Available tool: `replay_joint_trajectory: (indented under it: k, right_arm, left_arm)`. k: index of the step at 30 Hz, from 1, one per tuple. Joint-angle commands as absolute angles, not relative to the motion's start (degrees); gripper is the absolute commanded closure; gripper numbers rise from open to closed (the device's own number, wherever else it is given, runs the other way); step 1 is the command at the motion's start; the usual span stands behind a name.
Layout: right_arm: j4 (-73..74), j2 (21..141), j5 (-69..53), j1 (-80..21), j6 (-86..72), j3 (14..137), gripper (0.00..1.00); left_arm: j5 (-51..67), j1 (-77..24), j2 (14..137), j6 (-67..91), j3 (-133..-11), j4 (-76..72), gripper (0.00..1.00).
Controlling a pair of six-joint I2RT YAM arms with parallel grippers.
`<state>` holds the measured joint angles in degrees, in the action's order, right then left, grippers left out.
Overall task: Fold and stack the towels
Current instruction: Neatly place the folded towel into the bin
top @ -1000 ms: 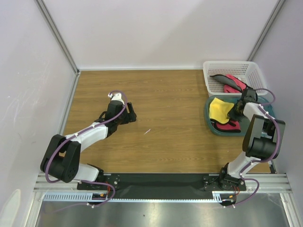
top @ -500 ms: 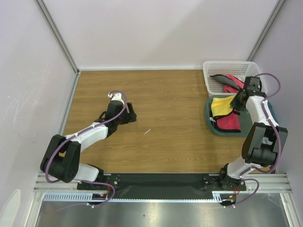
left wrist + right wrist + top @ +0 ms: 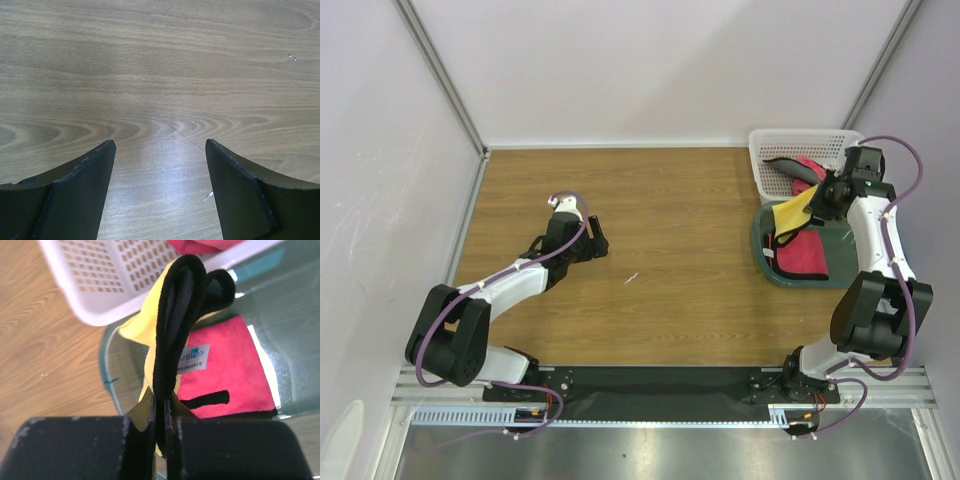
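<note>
My right gripper [image 3: 820, 199] is shut on the black-edged border of a yellow towel [image 3: 792, 217], which it holds lifted above the teal tray [image 3: 762, 258]; the towel hangs from the jaws [image 3: 150, 335]. A folded red towel [image 3: 801, 252] with a white label lies flat in the tray, also in the right wrist view [image 3: 225, 375]. More towels, red and dark, lie in the white basket [image 3: 760, 165] behind. My left gripper [image 3: 596, 243] is open and empty, low over bare wood at the left; its fingers [image 3: 80, 185] frame only the tabletop.
The white basket [image 3: 95, 275] stands against the tray's far side at the back right. Grey walls enclose the table on three sides. A small white scrap [image 3: 632, 277] lies on the wood mid-table.
My right gripper has risen and moved back toward the basket, pulling the yellow towel up off the red towel in the tray. The left arm has not moved.
</note>
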<state>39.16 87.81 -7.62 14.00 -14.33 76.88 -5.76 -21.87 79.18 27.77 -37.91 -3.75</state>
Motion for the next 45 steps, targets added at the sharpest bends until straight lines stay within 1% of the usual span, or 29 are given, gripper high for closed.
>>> replay_joint_trajectory:
  k: [1,7,12,18,22,26,28,29,34,35,36,37,38,39,40,42,45]
  right_arm:
    - [40.69,83.76,-12.04,13.97,-12.04,79.98,1.0]
    - [44.38,83.15,-10.37,14.32,-9.32,77.18,1.0]
    - [41.31,83.23,-13.18,15.73,-9.05,73.3,1.0]
    - [41.84,85.34,-13.36,16.87,-7.3,70.59,1.0]
    - [43.33,86.57,-7.58,17.14,-5.72,68.21,1.0]
    - [45.78,90.51,-3.96,17.31,-3.08,67.24,1.0]
    - [46.67,92.36,-1.59,17.4,-3.69,67.76,0.96]
    - [46.84,92.9,-0.97,17.32,-4.04,67.94,0.91]
    - [46.58,93.17,3.78,16.96,-3.87,70.83,0.89]
    - [46.76,93.08,3.52,16.96,-3.69,71.71,0.84]
    - [48.41,93.42,3.34,16.96,-3.52,72.59,0.76]
    - [49.82,93.6,3.51,16.88,-3.78,75.03,0.65]
    - [52.36,93.69,4.65,16.7,-4.3,76.02,0.43]
    - [53.51,93.52,4.92,16.53,-5.52,77.07,0.36]
    - [54.66,92.82,4.92,15.74,-5.97,78.12,0.18]
    - [56.51,91.33,5.01,14.68,-6.68,81.46,0.14]
    - [54.51,87.55,4.49,12.48,-7.99,83.32,0.13]
  left_arm:
    - [-5.1,-21.45,77.52,26.72,-37.53,-5.89,0.21]
    - [-4.48,-21.45,77.7,26.72,-37.27,-6.5,0.21]
    - [-4.31,-21.45,77.61,26.72,-37.18,-6.59,0.21]
    - [-4.66,-21.45,77.61,26.72,-37.18,-6.15,0.21]
    - [-4.57,-21.45,77.87,26.72,-37.27,-6.24,0.21]
    - [-4.31,-21.45,78.31,26.72,-37.44,-6.5,0.21]
    - [-4.39,-21.45,78.22,26.72,-37.44,-6.42,0.21]
    - [-4.39,-21.45,78.14,26.72,-37.44,-6.42,0.21]
    - [-4.75,-21.36,78.22,26.54,-37.53,-6.15,0.21]
    - [-4.66,-21.36,78.22,26.54,-37.53,-6.24,0.2]
    - [-4.66,-21.44,78.14,26.54,-37.53,-6.24,0.21]
    - [-4.83,-21.36,78.13,26.54,-37.53,-6.07,0.21]
    - [-4.92,-21.36,77.87,26.54,-37.53,-5.98,0.21]
    - [-5.18,-21.44,77.96,26.46,-37.53,-5.89,0.21]
    - [-5.19,-21.45,77.96,26.37,-37.62,-5.8,0.21]
    - [-5.1,-21.45,77.96,26.19,-38.05,-5.71,0.21]
    - [-4.83,-21.36,78.05,26.19,-38.14,-5.89,0.21]
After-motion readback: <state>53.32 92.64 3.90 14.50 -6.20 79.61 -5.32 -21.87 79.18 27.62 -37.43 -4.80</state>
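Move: My right hand still pinches the yellow towel by its black edge. Its landing place, the red towel in the teal bin, is about 3 cm back, 2 cm right and 14 cm below. The bin's middle is 2 cm back and 8 cm right; the white basket's middle is some 14 cm ahead and 4 cm right, both about 12–13 cm lower. From my idle left hand, the red towel lies some 36 cm right, 1 cm ahead and 4 cm lower. I lift the yellow towel a touch with my right hand, then draw it back about 8 cm while lowering it some 12 cm over the red towel, edging right as my fingers tip about 25 degrees further down. Low in the bin I open them wide, let go of the edge, and rise some 6 cm, easing slightly forward. ##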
